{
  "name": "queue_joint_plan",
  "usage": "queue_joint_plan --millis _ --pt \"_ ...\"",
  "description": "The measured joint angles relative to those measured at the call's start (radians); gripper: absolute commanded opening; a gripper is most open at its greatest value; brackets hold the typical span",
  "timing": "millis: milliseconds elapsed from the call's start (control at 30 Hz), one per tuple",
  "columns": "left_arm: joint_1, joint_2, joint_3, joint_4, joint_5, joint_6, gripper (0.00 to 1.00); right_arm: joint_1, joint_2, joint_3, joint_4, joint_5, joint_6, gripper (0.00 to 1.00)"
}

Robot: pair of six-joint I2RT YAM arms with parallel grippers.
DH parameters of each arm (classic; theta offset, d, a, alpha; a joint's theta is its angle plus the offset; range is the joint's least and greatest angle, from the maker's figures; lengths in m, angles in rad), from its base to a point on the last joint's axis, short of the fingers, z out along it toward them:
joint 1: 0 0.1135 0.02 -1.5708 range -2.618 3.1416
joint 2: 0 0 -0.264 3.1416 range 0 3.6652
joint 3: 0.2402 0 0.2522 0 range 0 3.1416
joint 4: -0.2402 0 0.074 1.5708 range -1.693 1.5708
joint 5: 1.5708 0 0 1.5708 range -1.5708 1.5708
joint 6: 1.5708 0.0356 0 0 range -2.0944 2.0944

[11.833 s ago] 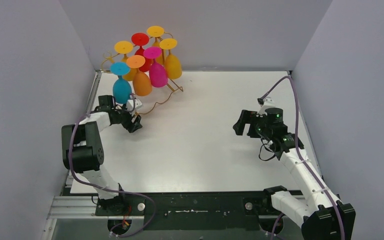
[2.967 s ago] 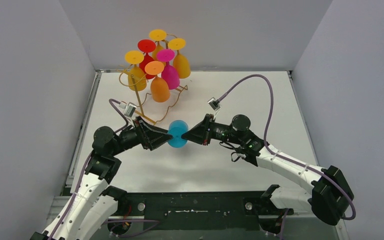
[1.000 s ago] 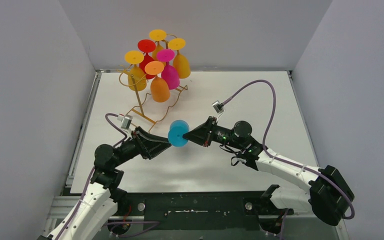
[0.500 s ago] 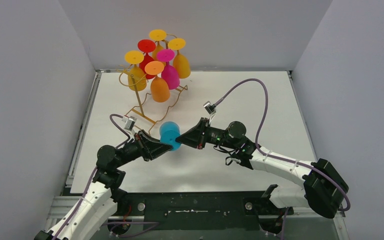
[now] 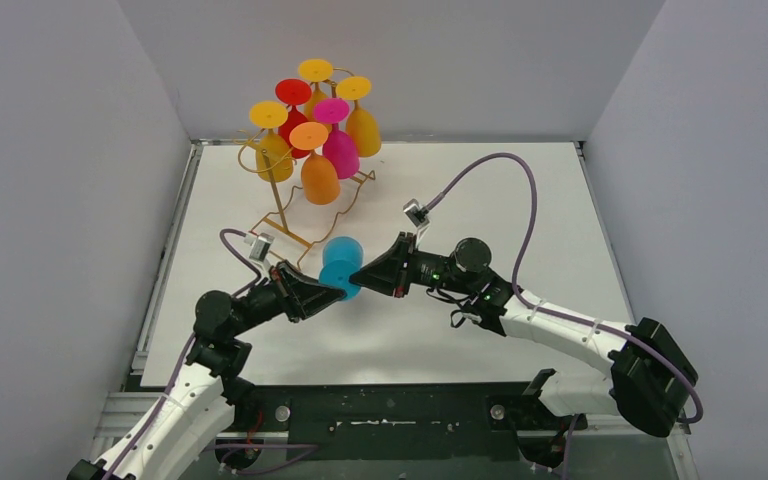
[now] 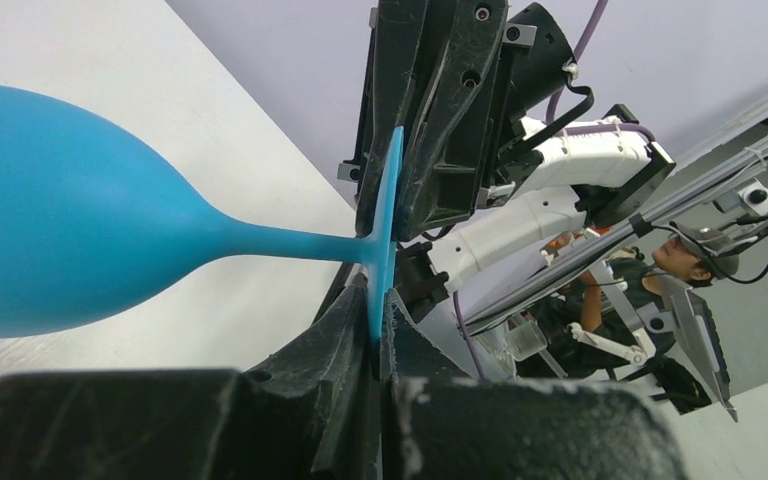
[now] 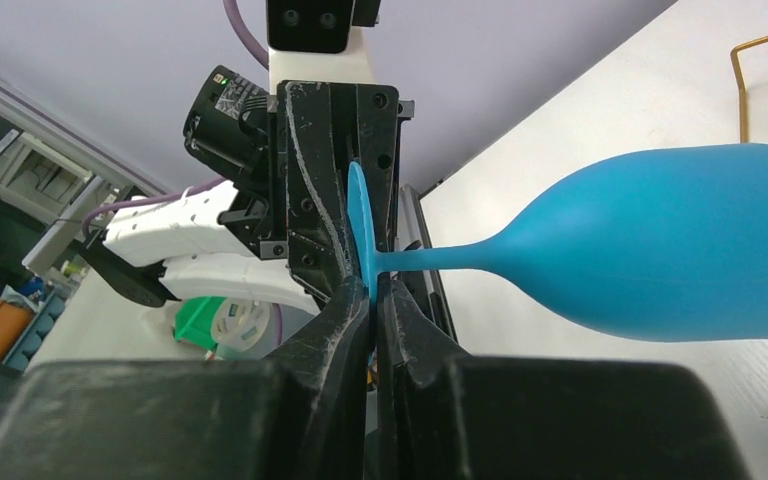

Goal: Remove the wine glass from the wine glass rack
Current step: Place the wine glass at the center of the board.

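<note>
The blue wine glass (image 5: 340,265) hangs upside down in the air over the table, off the gold wire wine glass rack (image 5: 282,212) that stands behind it. Both grippers pinch its flat foot from opposite sides. My left gripper (image 5: 344,291) comes in from the left and is shut on the foot's edge (image 6: 377,290), with the bowl (image 6: 60,210) at the left of its view. My right gripper (image 5: 354,277) is shut on the foot too (image 7: 372,290), its bowl (image 7: 680,240) at the right of its view. A rack wire (image 7: 738,90) shows at that view's top right.
Several coloured glasses hang upside down on the rack at the back left, among them an orange one (image 5: 318,178), a pink one (image 5: 341,152) and a yellow one (image 5: 363,130). Grey walls close the white table (image 5: 520,210) on three sides.
My left gripper has shut on the glass's foot. The right arm has carried the glass a little to the left, toward the left gripper, keeping its grip.
</note>
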Motion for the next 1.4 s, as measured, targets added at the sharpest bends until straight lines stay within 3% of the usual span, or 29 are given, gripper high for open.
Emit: queue_joint_plan --millis 33,200,267,467,600,667,900,1133,1300,1400 --pt "0.0 0.0 0.0 0.0 0.0 0.002 0.0 0.0 -0.001 0.002 -0.004 -0.003 -0.008 0.07" --pt "-0.005 -0.003 0.0 0.003 0.003 0.004 0.0 0.009 -0.005 0.006 -0.022 -0.038 -0.028 0.58" --pt "-0.008 -0.005 0.0 0.003 0.007 0.011 0.0 0.02 -0.016 0.006 -0.057 -0.05 -0.042 0.7" --pt "-0.008 -0.017 0.0 -0.001 0.033 0.061 0.0 0.009 -0.138 0.006 -0.22 0.038 -0.111 0.86" --pt "-0.009 -0.016 0.0 -0.001 0.061 0.11 0.0 -0.063 -0.23 0.008 -0.338 0.153 -0.129 0.88" --pt "-0.01 -0.021 -0.008 0.023 0.065 0.119 0.0 -0.158 -0.257 0.011 -0.397 0.174 -0.118 0.88" --pt "-0.01 -0.061 -0.14 0.277 0.052 0.114 0.0 -0.5 -0.236 -0.017 -0.437 0.035 0.0 0.89" --pt "-0.013 0.042 -0.176 0.522 0.061 0.043 0.0 -0.518 -0.224 -0.037 -0.403 -0.145 0.07 0.9" --pt "-0.013 0.048 -0.176 0.603 0.085 -0.002 0.0 -0.519 -0.264 -0.044 -0.431 -0.163 0.089 0.91" --pt "-0.014 0.025 -0.175 0.662 0.12 -0.01 0.0 -0.519 -0.328 -0.097 -0.362 -0.164 0.148 0.91"
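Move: The blue wine glass hangs by its foot between both hands, its middle about 6 cm ahead of the left fingers, level sideways and 6 cm below. The board centre lies roughly 18 cm ahead, 7 to the right and 25 below the left hand; the rack stands some 31 ahead, 10 left and 12 below. For the right fingers, the glass middle is about 5 ahead, 1 left and 6 below. The right hand opens wide and lets go of the wine glass's foot, easing back a touch before swinging about 13 cm right and outward, then draws partly back to end some 7 cm forward, turned about 20 degrees clockwise. The left hand keeps its pinch on the foot and draws back towards the base by about 5 cm, rising slightly late on, while it rotates some 25 degrees so the bowl side is carried forward and up. ##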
